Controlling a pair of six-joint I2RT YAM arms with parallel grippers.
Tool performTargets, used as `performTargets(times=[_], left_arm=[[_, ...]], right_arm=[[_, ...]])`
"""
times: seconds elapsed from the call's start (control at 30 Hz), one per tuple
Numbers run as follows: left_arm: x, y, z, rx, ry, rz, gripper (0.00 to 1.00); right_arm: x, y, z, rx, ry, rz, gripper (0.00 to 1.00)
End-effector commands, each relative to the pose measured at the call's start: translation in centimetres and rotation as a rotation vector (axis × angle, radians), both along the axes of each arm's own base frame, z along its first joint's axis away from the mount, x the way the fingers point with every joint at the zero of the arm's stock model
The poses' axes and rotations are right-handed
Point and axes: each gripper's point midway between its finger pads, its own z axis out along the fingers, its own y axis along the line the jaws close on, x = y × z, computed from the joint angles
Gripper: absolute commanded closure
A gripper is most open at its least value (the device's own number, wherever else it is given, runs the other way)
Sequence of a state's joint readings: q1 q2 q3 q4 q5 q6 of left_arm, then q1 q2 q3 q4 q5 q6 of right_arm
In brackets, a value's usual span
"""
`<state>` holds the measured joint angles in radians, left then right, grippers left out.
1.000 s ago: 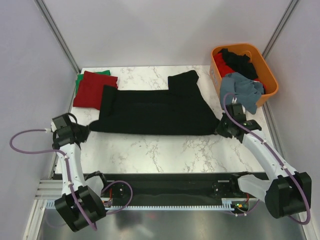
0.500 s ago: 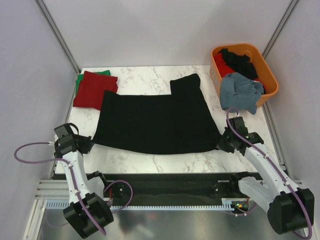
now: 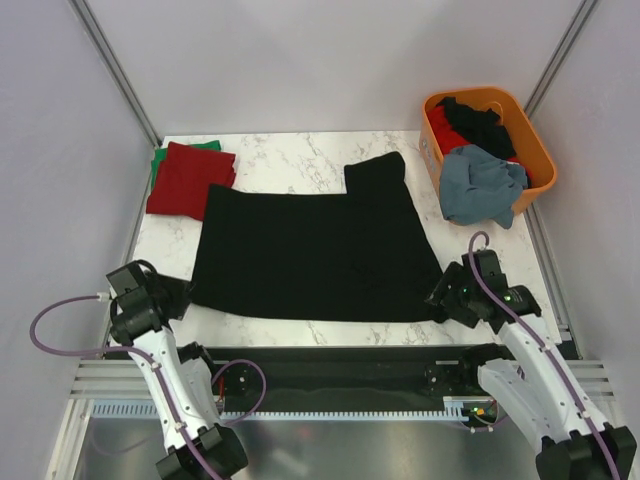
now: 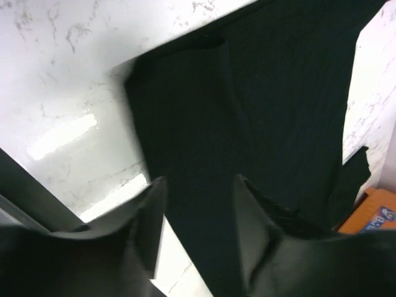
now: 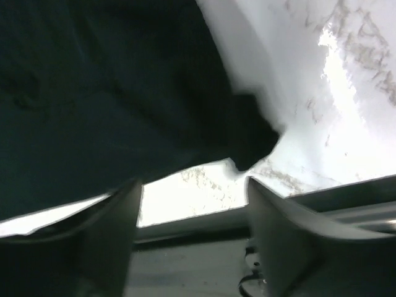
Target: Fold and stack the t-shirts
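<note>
A black t-shirt (image 3: 315, 250) lies spread flat across the middle of the marble table (image 3: 290, 155), its hem toward me. My left gripper (image 3: 178, 297) sits at its near left corner. In the left wrist view the gripper (image 4: 198, 182) is open, and a strip of the black shirt (image 4: 204, 124) lies loose between the fingers (image 4: 151, 229). My right gripper (image 3: 440, 298) is at the near right corner. It is open (image 5: 193, 185), with bare table between the jaws and the shirt's edge (image 5: 105, 93) just beyond them. A folded dark red shirt (image 3: 185, 178) rests on a green one (image 3: 158, 160) at the far left.
An orange basket (image 3: 537, 150) stands at the back right, with a grey-blue shirt (image 3: 483, 185) draped over its rim and black (image 3: 480, 122) and red cloth inside. The table's near edge and a black rail (image 3: 330, 375) lie right behind both grippers.
Both grippers drew the black shirt's near corners toward the table's front edge, flattening it. Both jaws then opened and let go of the cloth.
</note>
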<state>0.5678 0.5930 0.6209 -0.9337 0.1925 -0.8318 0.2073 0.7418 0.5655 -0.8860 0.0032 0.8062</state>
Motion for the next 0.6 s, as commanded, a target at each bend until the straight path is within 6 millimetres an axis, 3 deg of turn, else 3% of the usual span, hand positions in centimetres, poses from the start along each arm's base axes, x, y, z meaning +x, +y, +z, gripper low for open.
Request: performTargets(times=[0.0,0.03,0.07,0.13,0.23,0.3,0.33,0.4,0.43,0.47,0.5,0.53,0.57], left_arm=[[-1.2,-0.7,0.7,0.006,0.032,-0.051,0.41],[-1.1,-1.0,0.8,-0.001,0.029,-0.066,0.32],[-1.0,-1.1,1.2,0.006,0.019,-0.087,0.16],[-0.4,-1.3,2.1,0.017,0.000,-0.136,0.11],[1.4,-0.8,4.9,0.082,-0.065,-0.212,0.09],[2.7,-0.9,6.6,0.136,-0.115,-0.278,0.09],[3.6,-0.4,6.9,0.181,-0.119,-0.309,0.10],[4.3,-0.3,6.7,0.223,-0.107,-0.353,0.11],[4.4,0.1,5.9,0.256,-0.077,-0.366,0.11],[5.2,0.2,5.7,0.278,-0.086,-0.388,0.12],[5.4,0.2,5.3,0.288,-0.082,-0.400,0.12],[5.6,-0.1,4.8,0.283,-0.085,-0.417,0.13],[6.1,-0.4,5.0,0.275,-0.103,-0.438,0.14]], right_arm=[[-1.3,1.0,1.3,0.072,-0.035,0.036,0.19],[-1.3,1.1,2.0,0.084,-0.052,0.034,0.17],[-0.8,1.4,3.6,0.097,-0.094,0.041,0.15],[-0.1,1.7,5.5,0.108,-0.156,0.075,0.15],[3.0,2.3,10.5,0.088,-0.281,0.142,0.15],[5.8,2.5,11.4,0.051,-0.269,0.174,0.15],[7.5,2.8,13.9,0.044,-0.321,0.191,0.15],[11.2,3.1,13.7,-0.013,-0.284,0.234,0.15],[13.5,3.3,16.2,-0.030,-0.342,0.239,0.15],[16.1,3.5,14.7,-0.063,-0.291,0.253,0.15],[17.9,3.5,14.7,-0.088,-0.292,0.259,0.15],[20.5,3.9,17.2,-0.098,-0.351,0.263,0.16],[23.2,4.2,14.8,-0.124,-0.294,0.282,0.16]])
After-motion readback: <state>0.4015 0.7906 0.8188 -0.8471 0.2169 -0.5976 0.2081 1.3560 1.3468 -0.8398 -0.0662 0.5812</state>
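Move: The black t-shirt's flap at its far right lies about 34 cm ahead of the right hand and 11 cm to its left, some 4 cm lower; the grey cloth over the basket's rim is about 28 cm ahead and 15 cm to the right. Just below that hand, 2 cm back and 2 cm right, is the near-right corner. From the left hand, the middle of the shirt's left edge is roughly 12 cm straight ahead, 7 cm down, and the red shirt 30 cm ahead and 7 cm left. The black t-shirt's near corners are let go as both grippers, already partly open, spread wide and come clear of the cloth. The right hand lifts first, then sweeps about 17 cm forward and 14 cm up over the shirt's right side towards the far flap, tipping its fingers more forward and turning a little counter-clockwise; the left rises and eases forward about 5 cm, turning some 20 degrees clockwise. ##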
